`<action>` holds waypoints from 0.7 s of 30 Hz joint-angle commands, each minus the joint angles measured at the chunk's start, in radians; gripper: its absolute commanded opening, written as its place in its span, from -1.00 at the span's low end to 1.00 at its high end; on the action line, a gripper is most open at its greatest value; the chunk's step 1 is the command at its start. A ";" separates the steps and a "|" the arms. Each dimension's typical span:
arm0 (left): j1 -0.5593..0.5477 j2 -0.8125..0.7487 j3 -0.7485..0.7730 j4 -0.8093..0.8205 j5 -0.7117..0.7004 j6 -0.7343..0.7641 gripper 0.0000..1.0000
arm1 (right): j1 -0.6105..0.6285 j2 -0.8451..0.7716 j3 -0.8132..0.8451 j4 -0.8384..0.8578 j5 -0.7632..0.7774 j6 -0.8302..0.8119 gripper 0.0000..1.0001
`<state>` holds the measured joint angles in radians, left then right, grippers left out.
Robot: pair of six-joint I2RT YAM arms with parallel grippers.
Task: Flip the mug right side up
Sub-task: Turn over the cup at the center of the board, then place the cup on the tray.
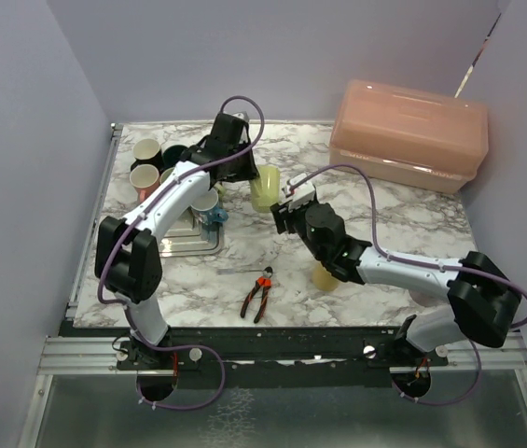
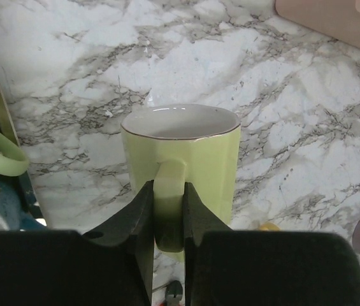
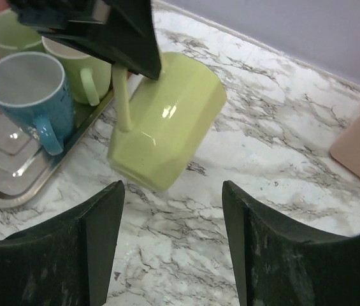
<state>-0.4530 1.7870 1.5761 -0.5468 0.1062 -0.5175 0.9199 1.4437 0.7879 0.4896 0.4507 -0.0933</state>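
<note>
The light green mug (image 1: 265, 189) hangs tilted well above the marble table (image 1: 384, 224), near its middle. My left gripper (image 2: 168, 210) is shut on the mug's handle (image 2: 169, 191), with the mug's open mouth (image 2: 180, 121) visible to the left wrist camera. In the right wrist view the mug (image 3: 167, 121) shows its side and base, with the left gripper (image 3: 143, 60) above it on the handle. My right gripper (image 3: 173, 188) is open just in front of the mug's base, touching nothing. In the top view the right gripper (image 1: 286, 213) is right next to the mug.
A metal tray (image 1: 198, 245) at the left holds a blue mug (image 3: 27, 89) and green mugs (image 3: 81, 67). More mugs (image 1: 146, 163) stand at the back left. Red-handled pliers (image 1: 258, 294) lie near the front edge. A pink lidded box (image 1: 408, 131) fills the back right. A yellow object (image 1: 324, 277) sits under the right arm.
</note>
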 commanded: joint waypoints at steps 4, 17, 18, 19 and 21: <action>-0.002 -0.294 -0.081 0.144 -0.235 0.121 -1.00 | -0.064 -0.052 0.004 -0.013 0.077 0.276 0.33; -0.002 -0.942 -0.634 0.366 -0.756 0.186 -1.00 | -0.146 0.023 0.136 -0.109 -0.012 0.442 0.33; -0.002 -0.975 -0.666 0.374 -0.795 0.191 -1.00 | -0.149 0.026 0.138 -0.112 -0.020 0.446 0.33; -0.002 -1.001 -0.701 0.384 -0.832 0.195 -1.00 | -0.151 0.029 0.140 -0.114 -0.024 0.449 0.33; -0.001 -1.050 -0.772 0.425 -0.877 0.207 -1.00 | -0.154 0.035 0.145 -0.122 -0.032 0.453 0.33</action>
<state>-0.4538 0.8227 0.9108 -0.2844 -0.5575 -0.3420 0.7742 1.4551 0.9073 0.4084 0.4553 0.3187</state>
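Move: The left hand holds the yellow-green mug by its handle; the open patch of tray it seems headed for lies about 22 cm to its left, 2 cm back and 16 cm below. Seen from that hand, the blue mug stands 13 cm left and 2 cm back, the right-hand green mug 13 cm left and 6 cm ahead, and the other green mug 20 cm left and 5 cm ahead, all some 13 cm lower. From the right hand the open patch is roughly 31 cm left, 6 cm ahead and 17 cm down. Keeping its pinch on the mug's handle, the left hand first climbs, then sweeps left and back away from the right hand towards the tray, about 19 cm left, 12 cm up and 11 cm back in all, while the wrist tips the fingers up from a steep slant to nearly level and swings counter-clockwise. The right hand, already open and clear of the mug, moves off some 6 cm forward, up and a little right, rolling its left side up by about 20 degrees. ##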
